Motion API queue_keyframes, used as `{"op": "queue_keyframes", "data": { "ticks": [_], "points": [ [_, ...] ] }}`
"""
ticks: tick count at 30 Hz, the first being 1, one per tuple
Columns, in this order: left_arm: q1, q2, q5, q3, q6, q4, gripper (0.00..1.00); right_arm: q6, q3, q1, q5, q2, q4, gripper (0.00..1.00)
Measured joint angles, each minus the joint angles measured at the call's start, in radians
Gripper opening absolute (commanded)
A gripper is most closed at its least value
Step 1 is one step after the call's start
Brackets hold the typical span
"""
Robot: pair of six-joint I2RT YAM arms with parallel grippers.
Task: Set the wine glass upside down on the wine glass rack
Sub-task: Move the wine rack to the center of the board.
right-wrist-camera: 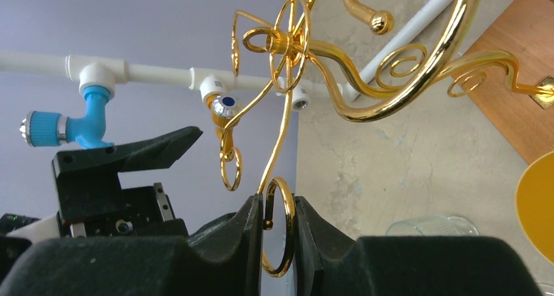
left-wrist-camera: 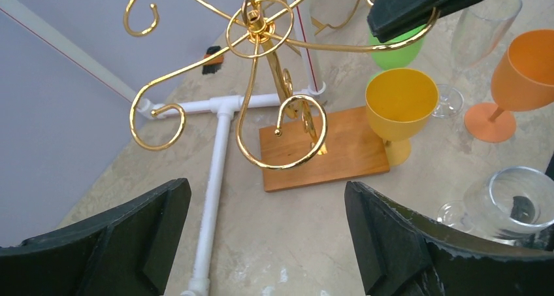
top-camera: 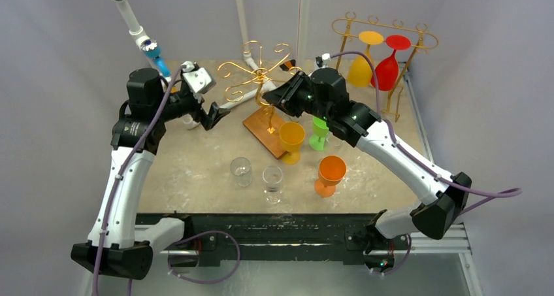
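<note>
The gold wire wine glass rack (top-camera: 261, 72) stands mid-table on a wooden base (top-camera: 264, 127). My right gripper (right-wrist-camera: 274, 211) is shut on one curled end loop (right-wrist-camera: 289, 227) of the rack, reaching in from the right (top-camera: 274, 93). My left gripper (left-wrist-camera: 268, 191) hovers open and empty just left of the rack (top-camera: 212, 115). Upright on the table stand a yellow wine glass (top-camera: 291, 139), a green one (top-camera: 319, 131), an orange one (top-camera: 330, 173) and three clear ones (top-camera: 241, 171) (top-camera: 272, 181). No glass hangs on this rack.
A second gold rack (top-camera: 385, 34) at the back right holds a yellow glass (top-camera: 361, 67) and a red glass (top-camera: 387, 67) upside down. A white pipe frame (left-wrist-camera: 219, 146) with a blue fitting (top-camera: 157, 59) runs along the back left.
</note>
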Motion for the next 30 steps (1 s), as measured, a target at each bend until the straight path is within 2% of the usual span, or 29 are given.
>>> {"op": "queue_keyframes", "data": {
  "ticks": [10, 16, 19, 25, 27, 30],
  "points": [
    [-0.002, -0.074, 0.019, -0.04, 0.245, 0.036, 0.87, 0.019, -0.045, -0.033, -0.045, -0.008, 0.068, 0.02],
    [-0.026, -0.116, 0.025, -0.16, 0.44, 0.134, 0.75, 0.029, -0.068, -0.046, -0.072, -0.011, 0.108, 0.03],
    [-0.047, -0.145, 0.023, -0.212, 0.526, 0.205, 0.65, 0.037, -0.074, -0.053, -0.084, -0.011, 0.122, 0.02],
    [-0.105, -0.187, 0.007, -0.321, 0.725, 0.363, 0.53, 0.045, -0.079, -0.067, -0.108, -0.011, 0.131, 0.02],
    [-0.138, -0.179, -0.009, -0.332, 0.78, 0.374, 0.45, 0.047, -0.081, -0.07, -0.11, -0.011, 0.133, 0.02],
    [-0.195, -0.161, -0.039, -0.336, 0.846, 0.394, 0.26, 0.051, -0.085, -0.074, -0.116, -0.011, 0.141, 0.02]
  ]
}}
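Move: The front-left curl of the wine rack lies just off the open left fingertips, about 4 cm ahead, 4 cm to the right and a touch above. The rack's wooden base sits some 11 cm ahead, 12 cm right and 30 cm below this hand; the yellow goblet is about 20 cm right and 2 cm ahead, the short clear glass 6 cm back and 1 cm right, both similarly low. The right hand already grips the front curl, with that free curl about 10 cm to its left and 1 cm ahead. The left hand rolls about 60 degrees about its own pointing direction, clockwise as seen from behind the hand, bobbing up a couple of centimetres and back before sliding about 4 cm to the right, so that its fingers, closing from wide open to less than half open, come either side of the rack's front-left curl. The right hand keeps its pinch on the front curl and eases only about a centimetre forward with a slight turn, while any clamping touch by the left fingers can't yet be made out. ##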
